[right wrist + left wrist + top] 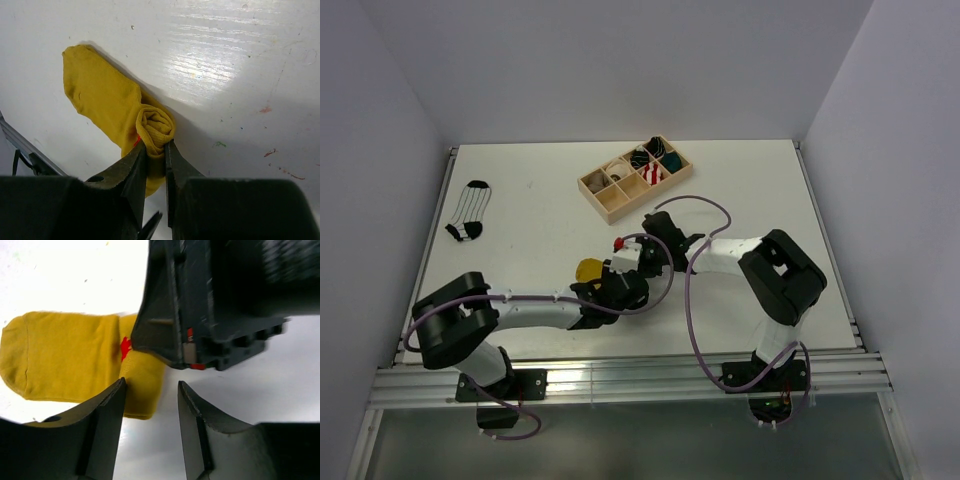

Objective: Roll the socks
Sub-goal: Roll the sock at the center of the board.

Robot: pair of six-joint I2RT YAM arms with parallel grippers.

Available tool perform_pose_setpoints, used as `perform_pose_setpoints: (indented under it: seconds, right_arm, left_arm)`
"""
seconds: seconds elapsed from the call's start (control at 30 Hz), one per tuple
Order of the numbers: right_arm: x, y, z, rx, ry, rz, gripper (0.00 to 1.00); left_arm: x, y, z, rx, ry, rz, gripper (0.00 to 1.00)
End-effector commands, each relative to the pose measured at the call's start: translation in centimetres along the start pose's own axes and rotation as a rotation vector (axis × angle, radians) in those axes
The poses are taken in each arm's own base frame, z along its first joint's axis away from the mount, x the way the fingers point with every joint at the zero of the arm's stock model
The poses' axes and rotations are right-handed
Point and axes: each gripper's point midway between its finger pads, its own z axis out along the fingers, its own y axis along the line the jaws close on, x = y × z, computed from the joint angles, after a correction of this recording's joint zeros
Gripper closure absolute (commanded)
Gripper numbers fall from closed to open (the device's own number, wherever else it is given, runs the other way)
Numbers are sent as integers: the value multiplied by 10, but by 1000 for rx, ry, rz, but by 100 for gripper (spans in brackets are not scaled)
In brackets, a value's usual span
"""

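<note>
The mustard-yellow sock (100,95) lies flat on the white table (240,65), one end wound into a small roll (156,125). My right gripper (155,147) is shut on that roll, its fingers pressing it from both sides. A red patch (125,347) shows beside the right gripper's dark body (215,305). My left gripper (150,390) is open right next to the sock's (65,357) edge, with part of the sock and bare table showing between its fingers. In the top view both grippers meet over the yellow sock (588,268). The white sock with black stripes (470,210) lies flat at the far left.
A wooden compartment box (638,178) with rolled bundles stands behind the grippers, toward the table's back. The right arm's purple cable (692,290) loops above the table near the front edge.
</note>
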Motion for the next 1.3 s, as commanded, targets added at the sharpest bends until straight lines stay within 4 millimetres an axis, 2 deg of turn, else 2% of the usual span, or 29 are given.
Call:
perform_pose_setpoints:
  seconds: [0.0, 0.03, 0.2, 0.37, 0.43, 0.47, 0.53, 0.57, 0.6, 0.67, 0.7, 0.77, 0.83, 0.87, 0.93, 0.97, 1.0, 1.07, 1.1, 1.2, 1.23, 1.27]
  right_arm:
    - [-10, 14, -10, -12, -29, -27, 100]
    - [-9, 12, -9, -11, -24, -25, 100]
    - [-7, 15, -7, -25, -12, -23, 100]
    - [-6, 17, -8, -39, -8, -23, 100]
    - [-4, 19, -10, -53, -1, -23, 90]
    - [-5, 22, -10, -78, -13, -21, 82]
    - [-8, 33, -16, -141, -33, -21, 74]
    - [-5, 30, -17, -152, -31, -1, 69]
    - [-8, 35, -22, -184, -43, 0, 60]
    - [-12, 37, -27, -220, -71, 7, 51]
    - [-16, 40, -32, -240, -87, 6, 48]
    - [-20, 40, -37, -268, -122, 14, 43]
    - [-30, 46, -48, -307, -175, 16, 36]
    - [-29, 42, -49, -306, -183, 28, 34]
    - [-31, 41, -53, -322, -209, 30, 32]
    - [-32, 41, -54, -325, -219, 38, 31]
    - [-32, 40, -53, -326, -223, 41, 31]
    - [-29, 37, -48, -327, -214, 53, 30]
    - [-27, 36, -45, -329, -206, 60, 30]
    - [-22, 32, -36, -336, -189, 87, 30]
    - [-22, 33, -34, -344, -191, 94, 30]
    - [-22, 31, -32, -340, -190, 103, 30]
  left_arm:
    - [-5, 7, 6, -75, -42, 27, 50]
    - [2, 9, 10, -86, -29, 41, 50]
    - [13, 11, 20, -122, -3, 74, 55]
    - [23, 9, 26, -119, 25, 86, 71]
    - [28, 11, 28, -129, 38, 87, 79]
    - [28, 11, 28, -129, 41, 84, 88]
    - [29, 11, 26, -113, 47, 69, 99]
    - [27, 10, 25, -101, 49, 56, 99]
    - [28, 12, 23, -79, 64, 32, 99]
    - [23, 7, 22, -25, 63, -17, 99]
    - [26, 15, 24, -19, 79, -40, 99]
    - [20, 5, 19, 76, 97, -103, 99]
    - [17, 9, 18, 120, 113, -165, 99]
    - [17, 0, 14, 189, 137, -192, 99]
    - [14, 7, 15, 215, 150, -257, 99]
    - [16, -1, 10, 283, 184, -277, 99]
    - [10, 6, 12, 291, 179, -327, 100]
    - [8, 2, 7, 366, 216, -386, 99]
    - [2, 9, 10, 381, 208, -428, 99]
    - [-2, 9, 6, 465, 257, -500, 99]
    - [-3, 19, 11, 456, 266, -535, 99]
    - [-4, 20, 12, 472, 282, -556, 99]
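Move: The sock roll lies just below the open left fingers, about 3 cm down and 1 cm forward and left of that hand. The sock's flat tail is centred some 7 cm to the left of the hand and 3 cm ahead, about 4 cm down. The wooden tray stands about 25 cm straight ahead of the hand, some 4 cm lower. The right fingers already pinch the roll, whose middle is about 1 cm back and 1 cm left of that hand, level with it. The left fingers close on the near end of the sock roll after sinking about 3 cm onto it, while the right hand holds its pinch. The right hand then opens, lets go and rises some 5 cm, tilting a little. Keeping its grip, the left hand rolls its left side down by some 35 degrees as its fingers tip downward, easing left and slightly forward towards the flat tail. ##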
